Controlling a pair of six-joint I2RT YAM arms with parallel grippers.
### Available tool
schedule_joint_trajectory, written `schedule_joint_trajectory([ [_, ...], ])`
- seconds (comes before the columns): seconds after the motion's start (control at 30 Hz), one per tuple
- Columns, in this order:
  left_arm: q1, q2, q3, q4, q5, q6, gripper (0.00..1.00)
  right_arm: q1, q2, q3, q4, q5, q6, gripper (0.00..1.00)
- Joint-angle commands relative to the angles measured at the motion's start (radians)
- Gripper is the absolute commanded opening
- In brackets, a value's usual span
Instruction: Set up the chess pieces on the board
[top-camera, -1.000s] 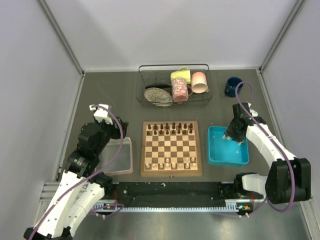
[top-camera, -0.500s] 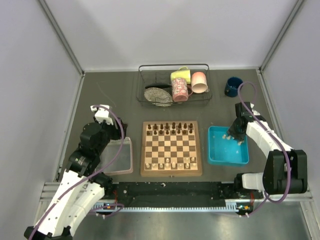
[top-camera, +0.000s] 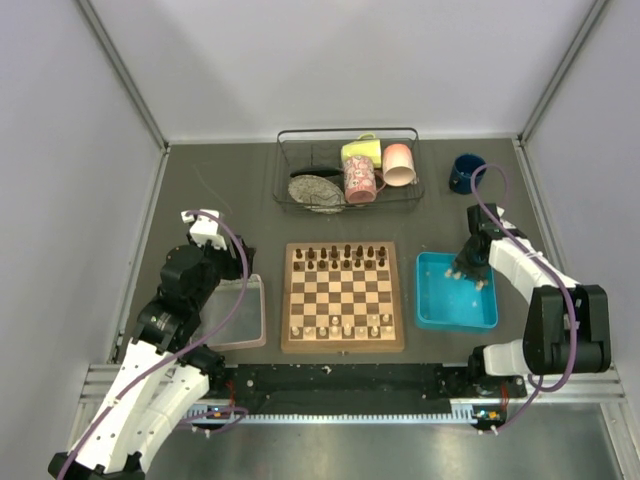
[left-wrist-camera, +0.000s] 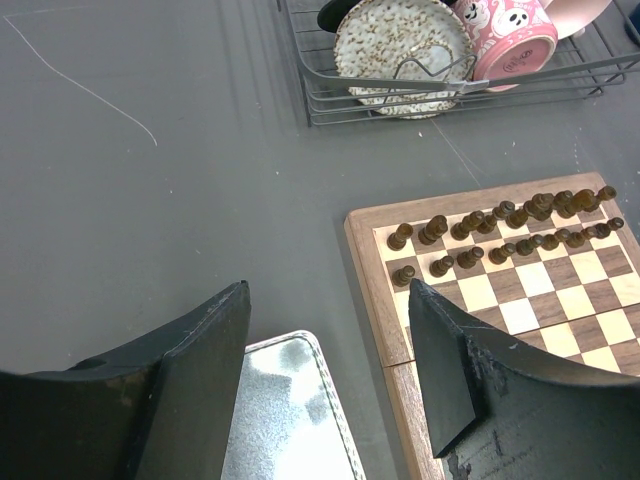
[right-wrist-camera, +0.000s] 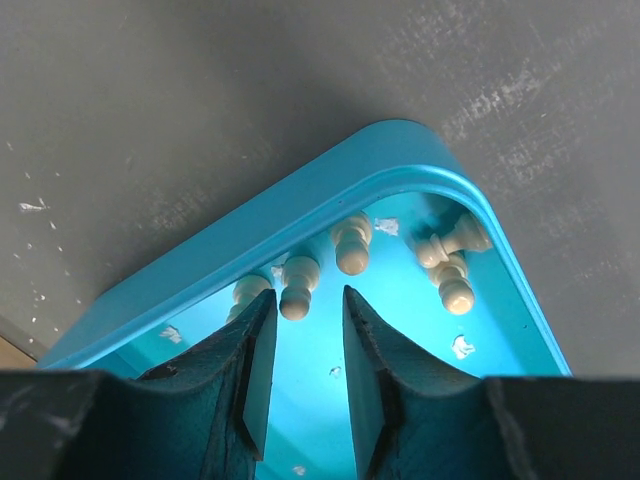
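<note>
The board (top-camera: 343, 345) lies at the table's middle. Dark chess pieces (top-camera: 340, 256) fill its far two rows and cream ones (top-camera: 340, 325) stand along its near rows. Several more cream pieces (right-wrist-camera: 352, 243) lie in the far corner of the blue tray (right-wrist-camera: 300, 215). My right gripper (right-wrist-camera: 308, 300) is low inside that tray (top-camera: 455, 315), open a narrow way. Several cream pieces lie just past its tips, with nothing between the jaws. My left gripper (left-wrist-camera: 328, 300) hangs wide open and empty between the clear tray (left-wrist-camera: 285, 400) and the board's left border (left-wrist-camera: 370, 250).
A wire rack (top-camera: 347, 172) holding mugs and a speckled plate stands behind the board. A dark blue mug (top-camera: 465, 173) sits at the far right. The clear pinkish tray (top-camera: 237, 312) lies left of the board. Grey walls close in both sides.
My right arm's elbow has swung slightly away from the right wall while its gripper stayed over the blue tray's far end. The left arm has hardly moved.
</note>
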Motion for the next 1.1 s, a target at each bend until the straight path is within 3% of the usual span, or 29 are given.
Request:
schedule_joint_trajectory([
  [0.0, 0.003, 0.0, -0.003, 0.04, -0.014, 0.012, 0.69, -0.01, 0.014, 0.011, 0.046, 0.004, -0.005, 0.29],
  [0.47, 0.003, 0.005, -0.003, 0.043, -0.012, 0.013, 0.69, -0.012, -0.024, 0.013, 0.031, 0.0, -0.025, 0.01],
  [0.7, 0.003, 0.011, -0.001, 0.043, 0.005, 0.01, 0.7, 0.001, -0.184, 0.15, -0.162, 0.046, -0.089, 0.0],
  [0.83, 0.003, 0.018, 0.002, 0.045, 0.011, 0.007, 0.7, 0.154, -0.23, 0.258, -0.254, 0.102, -0.074, 0.0],
  [0.97, 0.005, 0.025, 0.005, 0.04, 0.002, 0.004, 0.7, 0.477, -0.167, 0.399, -0.302, 0.125, -0.013, 0.0],
  [1.07, 0.005, 0.037, 0.012, 0.027, -0.029, -0.004, 0.7, 0.626, -0.072, 0.488, -0.302, 0.122, 0.018, 0.0],
])
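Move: A white piece stands almost between the right hand's half-open fingertips, about 1 cm ahead and 1 cm below, near the blue tray's far edge. From this hand, one white piece stands some 2 cm to the left, another about 3 cm to the right, both about 1 cm ahead, and a close pair is 5 cm right and 1 cm back. The chess board's middle is about 25 cm left and 5 cm back. From the left hand the wanted piece is some 45 cm right, 2 cm ahead and 20 cm lower. Easing less than a centimetre down and forward, the right hand closes its fingers and pinches the white piece's head. It then lifts straight up out of the tray and, still rising to about 15 cm, sweeps some 12 cm left towards the board, turning counter-clockwise by roughly 25 degrees while the fingertips swing forward. ##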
